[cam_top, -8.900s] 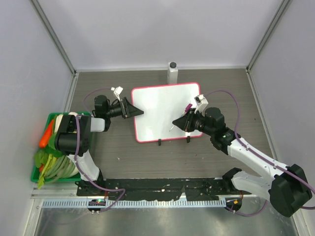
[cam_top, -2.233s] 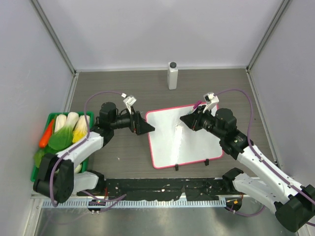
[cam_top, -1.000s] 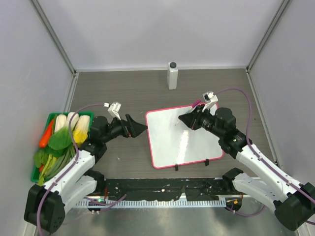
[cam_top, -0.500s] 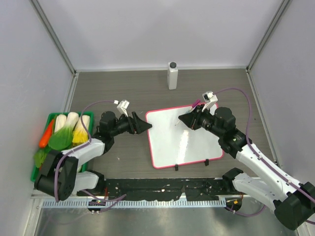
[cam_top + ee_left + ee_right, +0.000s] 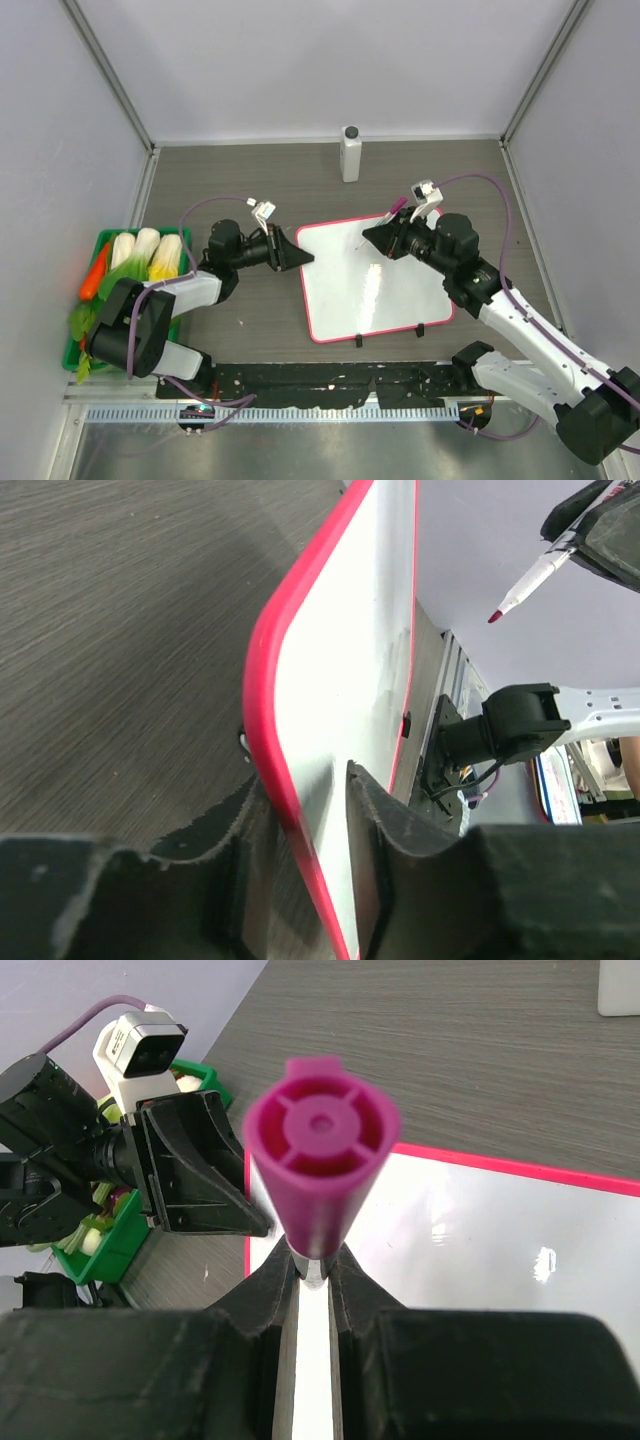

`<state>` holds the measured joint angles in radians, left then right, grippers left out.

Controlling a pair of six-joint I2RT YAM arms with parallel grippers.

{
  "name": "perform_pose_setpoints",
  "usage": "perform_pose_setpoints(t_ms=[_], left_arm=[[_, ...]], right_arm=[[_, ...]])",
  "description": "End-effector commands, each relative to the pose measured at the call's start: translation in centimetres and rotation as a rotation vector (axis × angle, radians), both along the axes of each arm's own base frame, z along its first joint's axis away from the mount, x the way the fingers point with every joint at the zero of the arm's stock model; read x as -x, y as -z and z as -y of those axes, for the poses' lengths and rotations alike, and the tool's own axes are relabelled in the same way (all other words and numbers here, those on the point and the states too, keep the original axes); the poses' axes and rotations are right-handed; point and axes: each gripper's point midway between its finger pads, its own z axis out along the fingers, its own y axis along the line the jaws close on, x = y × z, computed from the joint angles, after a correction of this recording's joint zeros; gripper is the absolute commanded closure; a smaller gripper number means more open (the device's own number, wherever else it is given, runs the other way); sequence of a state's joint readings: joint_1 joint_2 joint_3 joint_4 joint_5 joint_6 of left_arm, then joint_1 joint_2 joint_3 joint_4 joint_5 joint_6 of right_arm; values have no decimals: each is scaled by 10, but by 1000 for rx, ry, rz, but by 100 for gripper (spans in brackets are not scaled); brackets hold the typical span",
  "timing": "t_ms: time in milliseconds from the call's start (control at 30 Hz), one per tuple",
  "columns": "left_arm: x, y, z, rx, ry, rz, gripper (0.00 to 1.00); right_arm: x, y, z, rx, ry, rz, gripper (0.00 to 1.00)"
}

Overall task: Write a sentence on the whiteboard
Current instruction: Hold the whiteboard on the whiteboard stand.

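The whiteboard (image 5: 385,290) is propped at a tilt at the table's middle, with a pink-red frame and two black clip feet at its near edge. Its face is blank and no sentence shows on it. My left gripper (image 5: 305,258) is closing round the board's upper left edge. In the left wrist view its jaws (image 5: 300,775) straddle the pink frame (image 5: 262,680). My right gripper (image 5: 374,236) is shut on a marker (image 5: 320,1150) with a magenta end. The marker's pink tip (image 5: 497,614) hovers just above the top of the board (image 5: 480,1250).
A white bottle (image 5: 350,153) stands at the back, beyond the board. A green tray (image 5: 96,240) of vegetables sits at the left wall. Grey walls close in the table on three sides.
In the last second my left gripper moved from just left of the board onto its edge, and the left elbow swung. The marker shifted slightly back. Earlier, the board slid nearer and to the right.
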<state>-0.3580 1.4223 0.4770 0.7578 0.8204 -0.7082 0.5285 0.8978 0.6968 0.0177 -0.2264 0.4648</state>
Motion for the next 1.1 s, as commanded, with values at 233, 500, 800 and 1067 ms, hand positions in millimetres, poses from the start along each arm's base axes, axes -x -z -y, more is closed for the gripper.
perform_pose_setpoints(t_ms=[233,500,800,1067], left_arm=[[2,-10,3,-15,75,83,95],[6,0,4,-37,78,57,100],[1,10,2,-60,44,25,100],[3,12,1,-66,43,11,100]], right_arm=[[-12,-25,-5,-24,6,67,98],[-14,-30,-8,-38,1,83,99],[-11,-27,-10,-36,-10,100,99],[-6,-26,-9,-33,-23,127,99]])
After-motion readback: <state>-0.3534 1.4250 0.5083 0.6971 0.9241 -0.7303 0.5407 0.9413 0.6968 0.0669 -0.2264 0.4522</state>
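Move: The whiteboard's left edge already stands between the left hand's half-open fingers, about 1 cm back of their midpoint. The board's middle lies some 16 cm to the right, 5 cm back and 4 cm lower; the marker's tip is roughly 11 cm right, 2 cm ahead and 7 cm higher. From the right hand, that left edge lies about 13 cm left, 5 cm back and 10 cm down. The left hand closes its fingers to pinch the whiteboard's left edge, easing back about 1.5 cm. ##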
